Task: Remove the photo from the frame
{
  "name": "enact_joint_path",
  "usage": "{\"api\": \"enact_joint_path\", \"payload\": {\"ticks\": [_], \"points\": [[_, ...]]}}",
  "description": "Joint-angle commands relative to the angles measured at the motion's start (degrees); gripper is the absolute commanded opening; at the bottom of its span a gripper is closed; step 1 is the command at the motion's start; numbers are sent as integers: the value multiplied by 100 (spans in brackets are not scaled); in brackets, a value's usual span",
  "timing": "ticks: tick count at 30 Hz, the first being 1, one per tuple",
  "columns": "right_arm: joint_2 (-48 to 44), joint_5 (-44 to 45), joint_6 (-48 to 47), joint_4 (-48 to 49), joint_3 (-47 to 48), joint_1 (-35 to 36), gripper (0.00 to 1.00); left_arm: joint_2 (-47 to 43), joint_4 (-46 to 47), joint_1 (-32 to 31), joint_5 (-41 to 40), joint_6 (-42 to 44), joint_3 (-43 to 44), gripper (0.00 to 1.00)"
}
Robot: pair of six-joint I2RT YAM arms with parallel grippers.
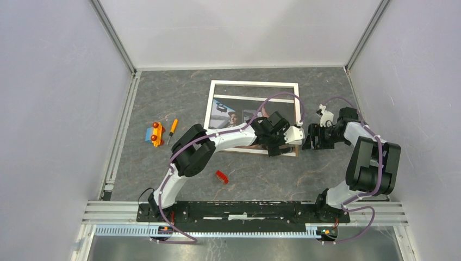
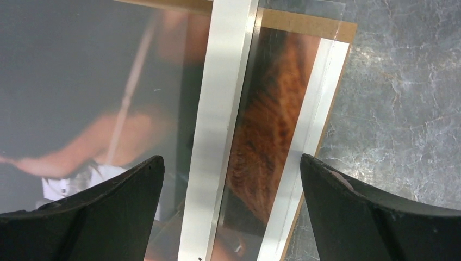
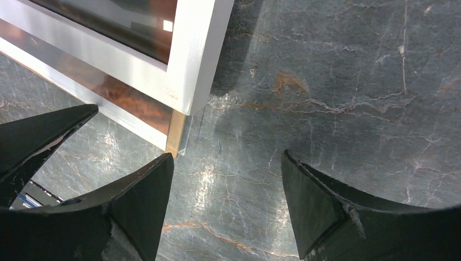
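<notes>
The white-bordered frame (image 1: 254, 83) lies flat mid-table, its corner (image 3: 190, 70) near the right gripper. The photo (image 1: 234, 117) shows through it, and a strip of orange-brown print (image 2: 272, 109) sticks out past the frame's white bar (image 2: 223, 109), over a brown backing board (image 2: 304, 24). My left gripper (image 2: 231, 157) hovers open above that bar and strip, at the frame's near right corner (image 1: 282, 145). My right gripper (image 3: 227, 157) stands open over bare table just beside that corner (image 1: 312, 138), holding nothing.
A blue-and-orange toy car (image 1: 155, 134) and a small screwdriver (image 1: 172, 129) lie left of the frame. A small red piece (image 1: 221, 176) sits near the left arm's elbow. White walls close in the grey marbled table (image 3: 337, 81) on three sides.
</notes>
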Motion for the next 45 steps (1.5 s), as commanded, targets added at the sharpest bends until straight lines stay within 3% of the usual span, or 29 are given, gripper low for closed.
{"api": "enact_joint_path", "payload": {"ticks": [1, 11, 17, 21, 27, 33, 40, 45], "points": [[-14, -38, -49, -125, -31, -37, 79, 103, 138, -1, -153, -237, 234, 100], [123, -82, -89, -132, -2, -61, 78, 101, -144, -1, 47, -112, 162, 100], [149, -104, -89, -122, -2, -80, 78, 63, -297, 72, -286, 123, 136, 97], [144, -107, -72, -92, -11, -84, 78, -85, -412, 234, -270, 438, 18, 91], [120, -122, -6, -9, -88, -80, 78, -198, -448, 526, -233, 711, -9, 73], [95, -118, 0, -18, -99, -80, 78, -238, -425, 660, -216, 984, -138, 62], [21, -165, -25, -9, -169, -75, 76, -570, -546, 751, 81, 1038, -405, 65], [-5, -360, -36, -7, -259, -82, 72, -1510, -296, 952, 1111, 549, -1032, 62]]}}
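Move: The left hand hangs open over the frame's near bar: the stretch of bar between its fingers lies about 2 cm ahead and 1 cm below the hand point. The photo's white near border runs some 2 cm back and 2 cm below, and the frame's near right corner is roughly 6 cm to the right and 2 cm ahead. From the idle right hand, that stretch of bar is about 15 cm left and 2 cm ahead. Forward about 5 cm and to the left as it goes, after a short hold, the left hand closes its fingers part-way from wide open around the frame's near bar, the far finger inside the opening and the near one pushing the clear sheet's edge. It then carries on left, about 7 cm in all, easing back a little and drawing the frame along. ##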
